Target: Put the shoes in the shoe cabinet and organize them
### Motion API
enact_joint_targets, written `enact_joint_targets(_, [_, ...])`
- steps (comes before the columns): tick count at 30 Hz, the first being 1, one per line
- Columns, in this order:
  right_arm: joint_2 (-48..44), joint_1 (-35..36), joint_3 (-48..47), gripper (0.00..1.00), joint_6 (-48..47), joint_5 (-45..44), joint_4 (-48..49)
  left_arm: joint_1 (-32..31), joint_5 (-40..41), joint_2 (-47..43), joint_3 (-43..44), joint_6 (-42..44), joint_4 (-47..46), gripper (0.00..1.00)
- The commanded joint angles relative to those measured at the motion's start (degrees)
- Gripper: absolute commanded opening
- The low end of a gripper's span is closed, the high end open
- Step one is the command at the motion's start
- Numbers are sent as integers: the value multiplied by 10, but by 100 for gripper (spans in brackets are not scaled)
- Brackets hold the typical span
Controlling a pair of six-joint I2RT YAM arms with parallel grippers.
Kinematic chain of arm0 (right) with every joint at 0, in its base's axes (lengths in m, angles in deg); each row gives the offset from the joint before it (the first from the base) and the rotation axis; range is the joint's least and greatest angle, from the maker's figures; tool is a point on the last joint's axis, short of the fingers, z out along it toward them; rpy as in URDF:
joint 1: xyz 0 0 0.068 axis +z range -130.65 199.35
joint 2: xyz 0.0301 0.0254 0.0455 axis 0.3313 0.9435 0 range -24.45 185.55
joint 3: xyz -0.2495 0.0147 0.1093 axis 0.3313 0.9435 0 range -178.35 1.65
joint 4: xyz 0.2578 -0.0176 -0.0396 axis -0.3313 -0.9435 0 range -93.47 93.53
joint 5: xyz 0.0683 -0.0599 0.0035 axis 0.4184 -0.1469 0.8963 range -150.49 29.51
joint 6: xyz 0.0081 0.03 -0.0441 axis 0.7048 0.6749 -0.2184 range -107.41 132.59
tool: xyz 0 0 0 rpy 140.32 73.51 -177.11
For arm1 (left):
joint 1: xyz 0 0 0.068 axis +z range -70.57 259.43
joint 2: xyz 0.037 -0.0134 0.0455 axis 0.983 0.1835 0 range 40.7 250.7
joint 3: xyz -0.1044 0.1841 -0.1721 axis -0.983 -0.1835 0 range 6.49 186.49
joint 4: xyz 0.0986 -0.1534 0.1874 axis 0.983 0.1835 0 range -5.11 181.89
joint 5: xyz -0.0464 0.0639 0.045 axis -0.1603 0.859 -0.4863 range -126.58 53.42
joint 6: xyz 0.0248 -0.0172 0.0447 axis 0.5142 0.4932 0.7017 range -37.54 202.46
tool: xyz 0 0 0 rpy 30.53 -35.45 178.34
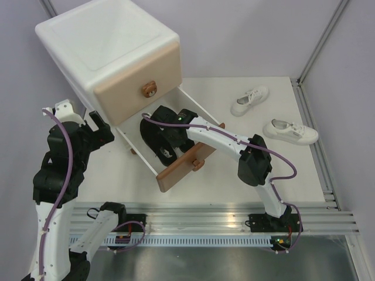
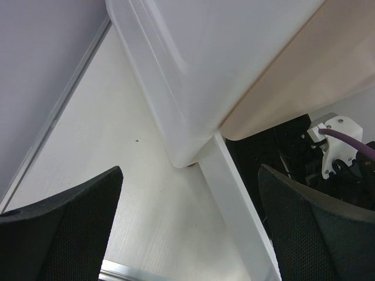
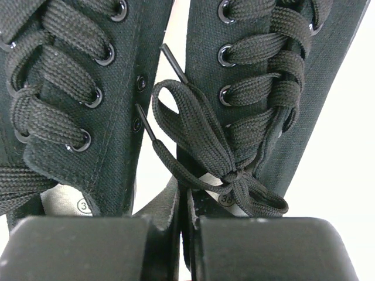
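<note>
The white shoe cabinet (image 1: 111, 41) stands at the back left with its lower drawer (image 1: 181, 167) pulled out. Both black shoes (image 1: 159, 140) lie side by side inside that drawer. My right gripper (image 1: 171, 124) reaches into the drawer, and in the right wrist view it (image 3: 184, 234) is shut between the left black shoe (image 3: 70, 88) and the right black shoe (image 3: 263, 76), holding nothing. Two white shoes (image 1: 250, 99) (image 1: 291, 132) lie on the table at the right. My left gripper (image 2: 190, 234) hangs open beside the cabinet's lower left corner (image 2: 187, 155), holding nothing.
The beige upper drawer front (image 1: 137, 88) is closed. The brown drawer front (image 1: 181, 167) juts toward the arm bases. A metal rail (image 1: 316, 134) borders the table on the right, and another rail (image 1: 205, 219) runs along the near edge.
</note>
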Motion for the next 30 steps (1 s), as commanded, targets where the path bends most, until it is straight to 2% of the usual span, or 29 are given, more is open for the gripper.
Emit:
enact_joint_targets(1, [-3, 3, -8, 11, -16, 0, 17, -2, -6, -3, -2, -11, -19, 100])
enact_joint_targets(3, [-4, 3, -7, 20, -18, -2, 20, -2, -6, -7, -1, -11, -19, 100])
enact_joint_targets(4, [-3, 3, -7, 30, -19, -2, 21, -2, -6, -8, -1, -11, -19, 100])
enact_joint_targets(6, [-8, 3, -11, 35, -18, -2, 23, -2, -7, -10, 0, -12, -18, 100])
enact_joint_targets(20, [-89, 4, -5, 45, -10, -11, 60, -2, -10, -23, 4, -15, -18, 100])
enact_joint_targets(30, [-174, 10, 23, 71, -10, 4, 114, -2, -12, -28, 11, -15, -19, 100])
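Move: Just past the open lower drawer's front, the right hand holds the second black shoe by the inner side of its heel opening; that shoe's middle lies about 7 cm ahead, 3 cm left and slightly below. The first black shoe's middle is some 9 cm left and 2 cm ahead, and the brown drawer front about 8 cm back and 4 cm right. From the left hand, the second shoe is roughly 16 cm ahead, 19 cm right and 25 cm below. Spreading its fingers almost in place, the right hand lets go of the second black shoe's collar, then climbs about 11 cm nearly straight up, away from both shoes and out of the lower drawer. The fingers keep widening to roughly two thirds open while the wrist tilts some 20 degrees, its left side lifting and the fingertips swinging forward. ##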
